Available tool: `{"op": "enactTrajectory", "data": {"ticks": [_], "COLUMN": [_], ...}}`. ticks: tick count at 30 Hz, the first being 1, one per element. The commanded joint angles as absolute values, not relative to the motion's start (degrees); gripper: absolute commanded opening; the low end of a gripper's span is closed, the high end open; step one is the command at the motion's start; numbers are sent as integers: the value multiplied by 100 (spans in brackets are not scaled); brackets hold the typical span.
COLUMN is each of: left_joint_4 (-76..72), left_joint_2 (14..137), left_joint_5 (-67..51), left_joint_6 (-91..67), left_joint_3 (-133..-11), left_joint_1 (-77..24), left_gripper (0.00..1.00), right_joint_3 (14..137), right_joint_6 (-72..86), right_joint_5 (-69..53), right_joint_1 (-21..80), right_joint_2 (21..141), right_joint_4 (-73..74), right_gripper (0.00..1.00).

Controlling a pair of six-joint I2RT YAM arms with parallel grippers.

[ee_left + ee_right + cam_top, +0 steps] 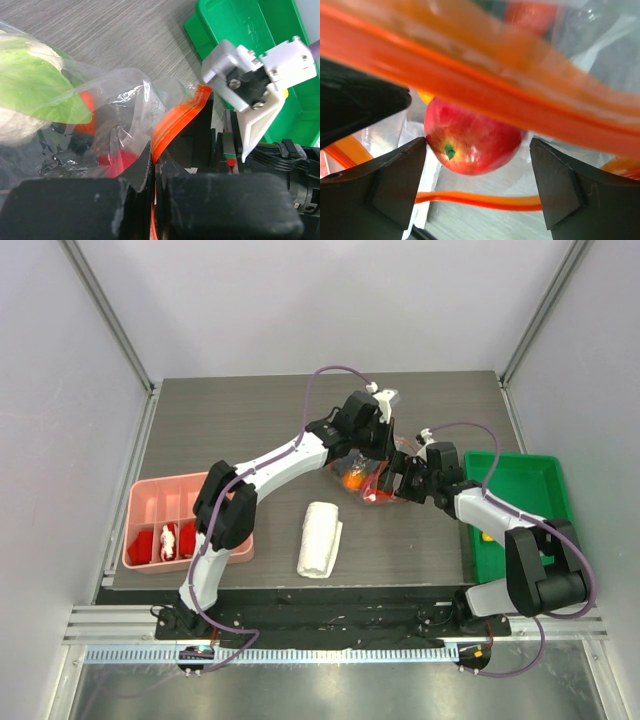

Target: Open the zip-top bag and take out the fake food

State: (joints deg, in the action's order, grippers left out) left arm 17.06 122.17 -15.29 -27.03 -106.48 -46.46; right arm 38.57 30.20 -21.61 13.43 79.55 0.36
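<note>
The clear zip-top bag [365,480] sits mid-table with its mouth open. My left gripper [372,445] is shut on its orange-red zip strip [172,122] and holds that edge up. Inside, the left wrist view shows a green leafy piece [35,82] and red food [117,162]. My right gripper [398,478] is open at the bag's mouth. In the right wrist view its fingers [395,185] stand either side of a red apple [470,145], the left one touching it. The upper zip strip [485,75] crosses above it and the lower strip [480,201] lies below.
A green bin [515,510] stands at the right with a small yellow piece in it. A folded white cloth [320,538] lies near the front middle. A pink compartment tray [185,520] with small red pieces sits at the left.
</note>
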Motion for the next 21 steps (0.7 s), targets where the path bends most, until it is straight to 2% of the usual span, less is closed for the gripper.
{"op": "enactTrajectory", "data": {"ticks": [1,3,4,8,9,10,13,15,16,21], "left_joint_4": [1617,1608,1608,1661,1661,1661,1679,1661,1661,1591], "left_joint_2": [11892,11883,11874,11839,11830,11821,11821,11821,11813,11786], "left_joint_5": [-1538,-1529,-1521,-1468,-1442,-1372,-1258,-1178,-1152,-1134], "left_joint_6": [-2760,-2769,-2777,-2707,-2672,-2663,-2645,-2663,-2672,-2716], "left_joint_3": [-10784,-10767,-10749,-10723,-10697,-10688,-10661,-10626,-10600,-10547], "left_joint_1": [-4685,-4693,-4693,-4702,-4693,-4693,-4693,-4693,-4685,-4676], "left_gripper": [0,0,0,0,0,0,0,0,0,0], "right_joint_3": [3928,3955,3955,4008,3990,3929,3928,3964,4016,4165], "right_joint_6": [3067,3120,3146,3260,3304,3322,3261,3191,3164,3076], "right_joint_5": [-1872,-1811,-1732,-1809,-1819,-1811,-1696,-1574,-1504,-1292], "right_joint_1": [1397,1380,1380,1389,1389,1389,1389,1397,1389,1389], "right_joint_2": [8033,8086,8103,8077,8042,7990,7814,7613,7516,7084], "right_joint_4": [-764,-843,-861,-774,-791,-791,-643,-423,-335,173], "right_gripper": [89,86,79,66,61,50,34,27,20,14]}}
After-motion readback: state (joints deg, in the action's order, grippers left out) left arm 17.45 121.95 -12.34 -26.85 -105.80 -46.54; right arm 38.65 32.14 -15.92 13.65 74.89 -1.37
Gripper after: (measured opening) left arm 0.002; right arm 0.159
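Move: The red apple lies inside the bag just beyond the right hand's spread fingertips, about 2 cm ahead, 2 cm to the left and 2 cm below. The orange is roughly 1 cm ahead and 8 cm left of that hand; a small red pepper lies deeper in, some 8 cm ahead and 5 cm left, both about 2 cm below it. From the left hand, which already pinches the bag's rim, the apple is about 2 cm back, straight in line sideways and 10 cm below. The right hand, already in the bag's mouth with its fingers spread at either side of the red apple, reaches about 2 cm farther forward and brings the fingers from wide open to nearly shut to grasp the apple. It then rises some 3 cm, easing about 1 cm to the right and tipping up slightly, while the left hand stays almost in place and keeps its pinch on the orange zip rim. ##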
